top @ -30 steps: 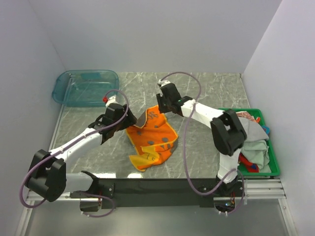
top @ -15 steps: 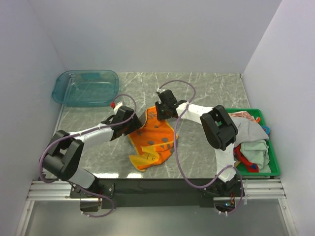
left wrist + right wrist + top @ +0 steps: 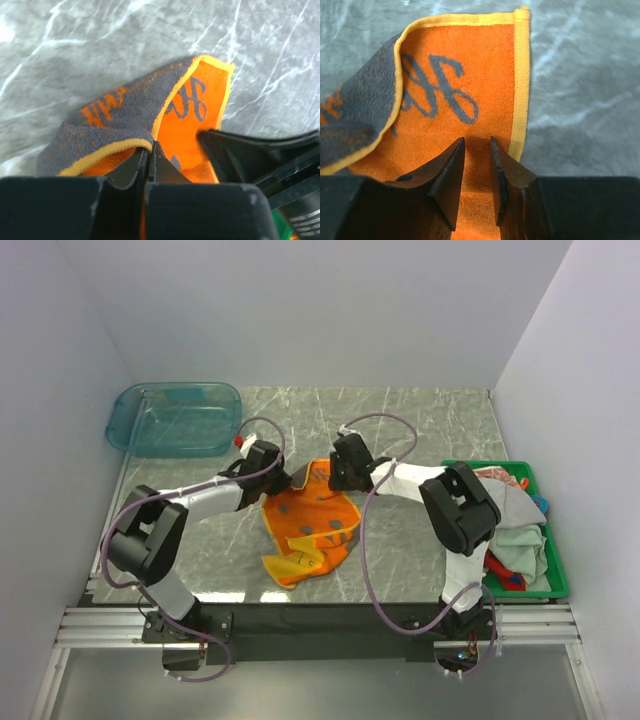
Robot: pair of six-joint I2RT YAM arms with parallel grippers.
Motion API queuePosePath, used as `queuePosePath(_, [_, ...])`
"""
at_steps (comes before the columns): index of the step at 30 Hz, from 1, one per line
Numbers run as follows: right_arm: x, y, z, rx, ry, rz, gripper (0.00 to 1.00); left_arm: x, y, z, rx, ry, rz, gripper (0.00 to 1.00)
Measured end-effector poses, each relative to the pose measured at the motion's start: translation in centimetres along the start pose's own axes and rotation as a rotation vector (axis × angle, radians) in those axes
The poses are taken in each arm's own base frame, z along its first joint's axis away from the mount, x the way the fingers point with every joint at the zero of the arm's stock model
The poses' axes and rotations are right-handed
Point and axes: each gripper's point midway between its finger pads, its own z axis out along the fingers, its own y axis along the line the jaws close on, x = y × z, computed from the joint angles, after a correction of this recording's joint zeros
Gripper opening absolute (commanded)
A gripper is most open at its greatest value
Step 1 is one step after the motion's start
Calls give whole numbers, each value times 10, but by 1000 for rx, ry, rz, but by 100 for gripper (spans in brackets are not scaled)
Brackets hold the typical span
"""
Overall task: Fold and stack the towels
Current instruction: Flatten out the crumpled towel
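An orange towel (image 3: 310, 525) with yellow trim and a grey underside lies rumpled mid-table. Both grippers meet at its far edge. My left gripper (image 3: 290, 480) is shut on the far left corner. In the left wrist view the towel (image 3: 200, 115) curls over there, grey side up, and its yellow hem sits at my left gripper's (image 3: 151, 145) closed tips. My right gripper (image 3: 335, 480) is on the far right corner. In the right wrist view my right gripper (image 3: 477, 142) stands narrowly parted, the towel (image 3: 470, 65) flat beneath its fingertips. More towels (image 3: 515, 540) are heaped in the crate.
A green crate (image 3: 555, 585) stands at the right edge beside the right arm's base. A clear teal tub (image 3: 175, 420) sits at the back left. The right gripper's black finger (image 3: 250, 155) shows close beside the left gripper.
My left gripper has moved right to the towel's far left corner and shut on it. My right gripper has shifted slightly right and lowered onto the far right corner, jaws narrower.
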Motion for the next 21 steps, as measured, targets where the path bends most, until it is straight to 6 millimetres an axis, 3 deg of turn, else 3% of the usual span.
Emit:
queuePosePath(3, [2, -10, -4, 21, -3, 56, 34, -7, -8, 5, 5, -6, -3, 1])
queuePosePath(7, [-3, -29, -7, 49, -14, 142, 34, -35, -25, 16, 29, -37, -32, 1])
queuePosePath(14, [-20, -65, -9, 111, -33, 235, 35, -89, -29, 65, 44, -48, -106, 9])
queuePosePath(19, [-41, -75, 2, 148, -49, 244, 36, -100, -31, 97, 57, -27, -106, 39])
queuePosePath(20, [-45, -76, 4, 155, -52, 246, 37, -101, -28, 103, 57, -17, -113, 47])
queuePosePath(21, [-49, -79, 6, 162, -56, 248, 39, -102, -27, 106, 60, -12, -117, 61])
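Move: The left hand has the folded-over orange towel's edge pinched; the bare marble it is bound for lies about 15 cm ahead, 1 cm left and 5 cm below. The towel's far right corner is some 7 cm ahead and 11 cm right of that hand, the yellow fold about 20 cm back, 3 cm right. The right hand already rests on the towel; its patch of marble is roughly 6 cm ahead, 7 cm right. Left sweeps its pinched edge 15 cm forward, then opens; right, pressing, drags the towel right, then forward. ##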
